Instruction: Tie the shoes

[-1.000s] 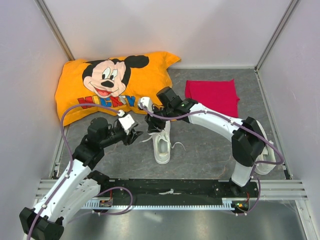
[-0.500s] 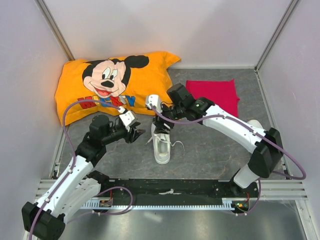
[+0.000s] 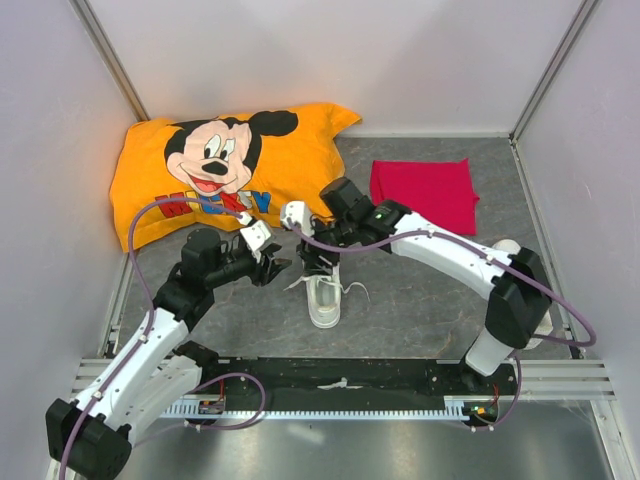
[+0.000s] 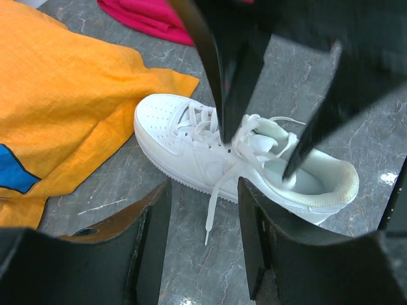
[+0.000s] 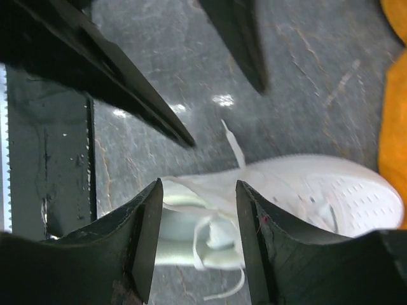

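Observation:
One white shoe (image 3: pixel 324 300) lies on the grey floor with its toe towards the pillow and its laces untied. In the left wrist view the shoe (image 4: pixel 191 143) has a loose lace end (image 4: pixel 210 222) trailing onto the floor towards me. My right gripper (image 3: pixel 315 266) is open and hangs over the shoe's tongue and opening, one finger on each side (image 5: pixel 198 241). My left gripper (image 3: pixel 282 264) is open and empty, raised to the left of the shoe. A second white shoe (image 3: pixel 507 247) is mostly hidden behind the right arm.
A large orange Mickey Mouse pillow (image 3: pixel 200 180) lies at the back left, its corner close to the shoe's toe (image 4: pixel 57 108). A red cloth (image 3: pixel 425 192) lies at the back right. Walls enclose three sides. A black rail (image 3: pixel 340 385) runs along the near edge.
My right gripper swung right and then came back left and down over the shoe's opening. My left gripper edged slightly towards the shoe. The shoe stayed put.

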You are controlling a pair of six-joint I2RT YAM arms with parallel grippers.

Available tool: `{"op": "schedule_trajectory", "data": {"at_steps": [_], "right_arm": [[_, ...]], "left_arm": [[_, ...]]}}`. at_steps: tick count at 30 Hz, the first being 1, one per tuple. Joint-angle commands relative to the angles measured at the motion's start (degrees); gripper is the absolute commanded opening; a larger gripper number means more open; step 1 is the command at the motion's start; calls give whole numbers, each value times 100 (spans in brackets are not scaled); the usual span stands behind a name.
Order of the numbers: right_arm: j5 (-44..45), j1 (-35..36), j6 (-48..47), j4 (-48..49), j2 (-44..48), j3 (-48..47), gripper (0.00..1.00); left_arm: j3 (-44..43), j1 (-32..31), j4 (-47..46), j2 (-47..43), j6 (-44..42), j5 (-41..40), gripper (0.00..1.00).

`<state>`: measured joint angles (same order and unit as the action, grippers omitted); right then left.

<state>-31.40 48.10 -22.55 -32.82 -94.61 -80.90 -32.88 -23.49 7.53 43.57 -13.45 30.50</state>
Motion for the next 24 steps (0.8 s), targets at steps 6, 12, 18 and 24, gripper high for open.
{"op": "schedule_trajectory", "data": {"at_steps": [6, 12, 18, 24], "right_arm": [[388, 736, 110, 662, -611, -654, 49], [810, 912, 110, 803, -910, -1023, 45], [1276, 947, 171, 856, -998, -1024, 36], [1364, 938, 241, 1023, -691, -489, 13]], "left_arm": [[98, 213, -94, -200, 79, -71, 53], [239, 441, -120, -262, 220, -106, 52], [239, 722, -147, -200, 264, 61, 48], [335, 960, 56, -349, -43, 948, 29]]}}
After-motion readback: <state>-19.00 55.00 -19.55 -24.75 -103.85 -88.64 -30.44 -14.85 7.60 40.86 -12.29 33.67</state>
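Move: The lace strand the right hand goes for crosses the shoe throat practically at its open fingertips, about 3 cm below. From that hand the shoe's middle is some 3 cm back, 1 cm right and 7 cm down. The loose end on the shoe's left lies 5 cm back and 7 cm left of the hand, the other loose end 5 cm back and 9 cm right. From the left hand the crossing strand lies level, about 7 cm right and 4 cm below. Leftward off the shoe goes the right hand, about 6 cm, first easing back a little and then curving some 4 cm forward, its fingers closing to nearly shut around the lace strand as it nears the left fingertips. The left hand gives way about 3 cm to its left, swinging slightly counter-clockwise, and late on closes its fingers partway beside the right's. ##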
